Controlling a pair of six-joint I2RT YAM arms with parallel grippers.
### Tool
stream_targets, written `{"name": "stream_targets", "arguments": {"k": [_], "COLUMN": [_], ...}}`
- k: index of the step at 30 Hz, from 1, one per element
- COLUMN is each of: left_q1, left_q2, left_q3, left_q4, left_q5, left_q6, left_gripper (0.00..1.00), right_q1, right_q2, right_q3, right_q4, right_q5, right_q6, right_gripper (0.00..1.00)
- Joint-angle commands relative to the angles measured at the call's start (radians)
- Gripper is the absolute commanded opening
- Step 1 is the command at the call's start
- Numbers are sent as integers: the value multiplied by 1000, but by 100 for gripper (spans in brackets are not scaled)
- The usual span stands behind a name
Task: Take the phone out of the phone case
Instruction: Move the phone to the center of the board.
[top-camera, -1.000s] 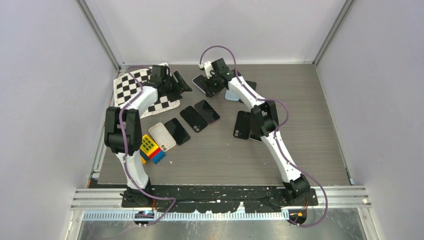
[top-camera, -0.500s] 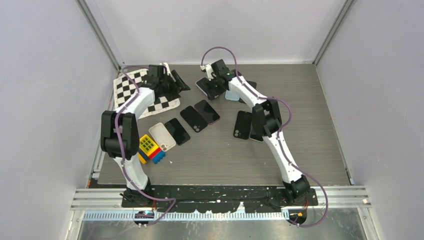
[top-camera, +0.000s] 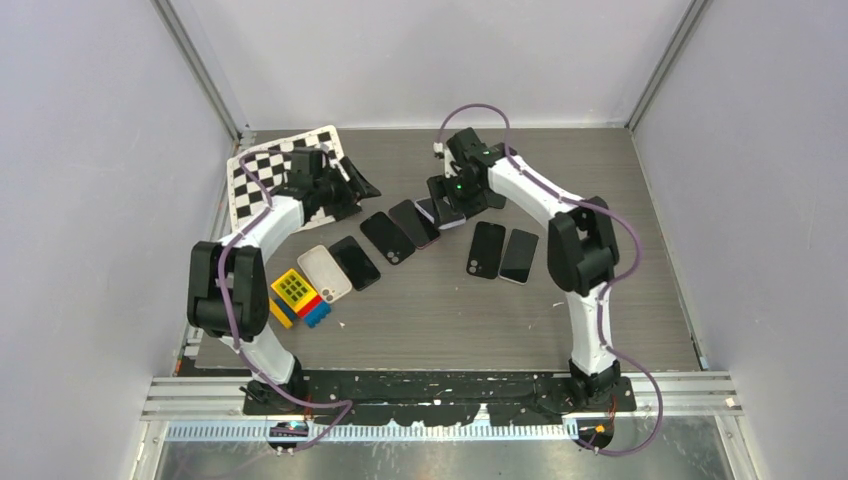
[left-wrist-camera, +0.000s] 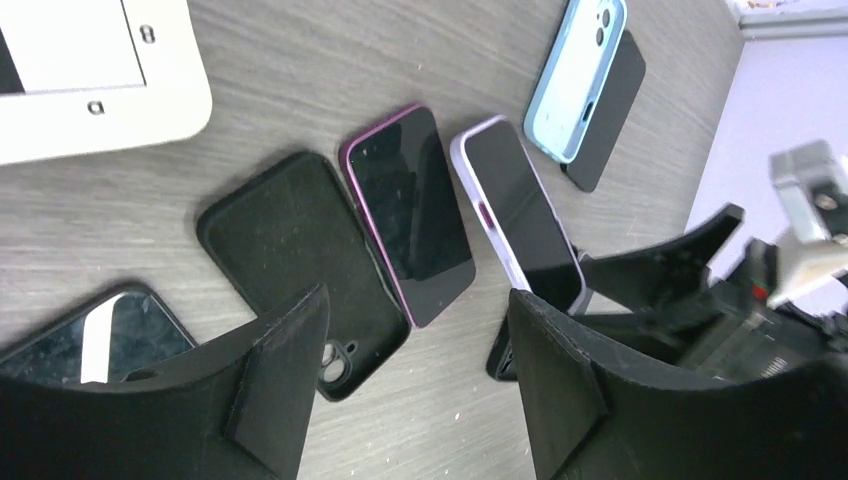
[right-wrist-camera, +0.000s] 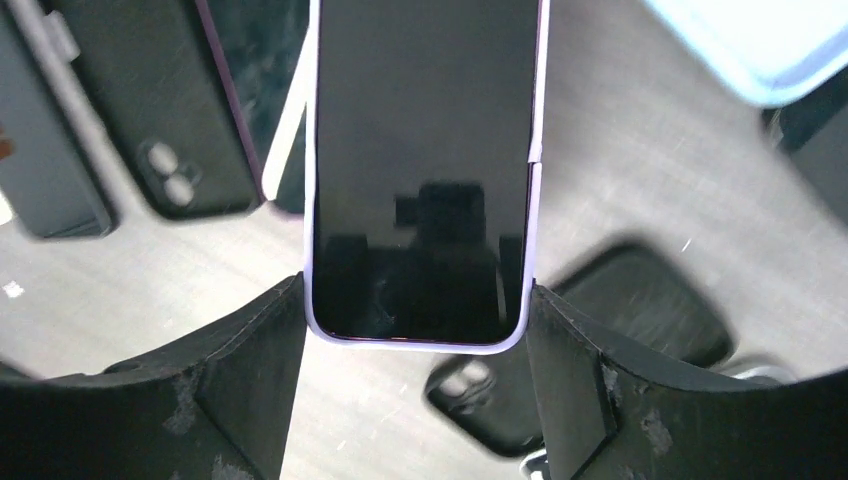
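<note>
A phone in a lilac phone case (right-wrist-camera: 425, 150) lies screen up, its near end between my right gripper's (right-wrist-camera: 415, 290) fingers, which are shut on its two long edges. It hangs just above the table. In the top view this right gripper (top-camera: 447, 205) is near the table's middle back. The left wrist view shows the same cased phone (left-wrist-camera: 520, 210) beside a purple-rimmed phone (left-wrist-camera: 410, 210). My left gripper (left-wrist-camera: 418, 300) stands open over bare table with nothing between its fingers. In the top view that left gripper (top-camera: 355, 185) sits by the checkerboard.
A row of phones and empty cases runs across the middle: a black case (left-wrist-camera: 290, 250), a white case (top-camera: 325, 272), and two dark phones (top-camera: 487, 248) at the right. A light blue case (left-wrist-camera: 578, 75) lies further back. A checkerboard (top-camera: 270, 175) and toy blocks (top-camera: 298, 297) are at the left.
My right arm has swung from the back of the table toward the middle, carrying the lilac-cased phone with it. The left arm has shifted slightly toward the front.
</note>
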Motion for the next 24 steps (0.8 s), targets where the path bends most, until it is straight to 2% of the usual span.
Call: {"name": "stream_targets", "arguments": {"k": [1, 6, 11, 17, 21, 24], "left_q1": [6, 1, -1, -1, -1, -1], "left_q2": [-77, -111, -145, -162, -168, -177], "left_q3": [-72, -146, -185, -203, -215, -224], "left_q4": [102, 132, 134, 126, 123, 115], "left_q5": [79, 131, 139, 142, 143, 133], "left_q6": [-31, -57, -52, -47, -47, -41], "left_gripper": [68, 69, 69, 69, 69, 69], "right_q1": [-5, -4, 16, 101, 202, 284], "right_q2": [-225, -380, -523, -673, -711, -690], "right_q3": [-137, -319, -544, -746, -836, -880], "right_q4": [53, 100, 99, 131, 213, 251], "right_q5": [-132, -224, -232, -234, -178, -63], "right_q6": [151, 240, 259, 289, 309, 317], "right_gripper": [37, 37, 37, 37, 37, 38]}}
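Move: The right hand already holds the lilac-cased phone by its near right end, some 7 cm above the table; the open patch of board it heads for is about 22 cm straight back. The magenta-edged phone lies roughly 11 cm left and level with the hand, the black case about 8 cm back and 12 cm right, the blue case 14 cm ahead and 5 cm right. From the empty left hand that patch is some 24 cm back, 22 cm right and 11 cm below. Keep the right gripper's pinch on the lilac-cased phone and sweep it back about 22 cm between the magenta-edged phone and the black case, arching up some 4 cm and then sinking again over the open patch. Let the wrist tilt about 15 degrees on the way. Meanwhile draw the empty, open left gripper back about 5 cm. ##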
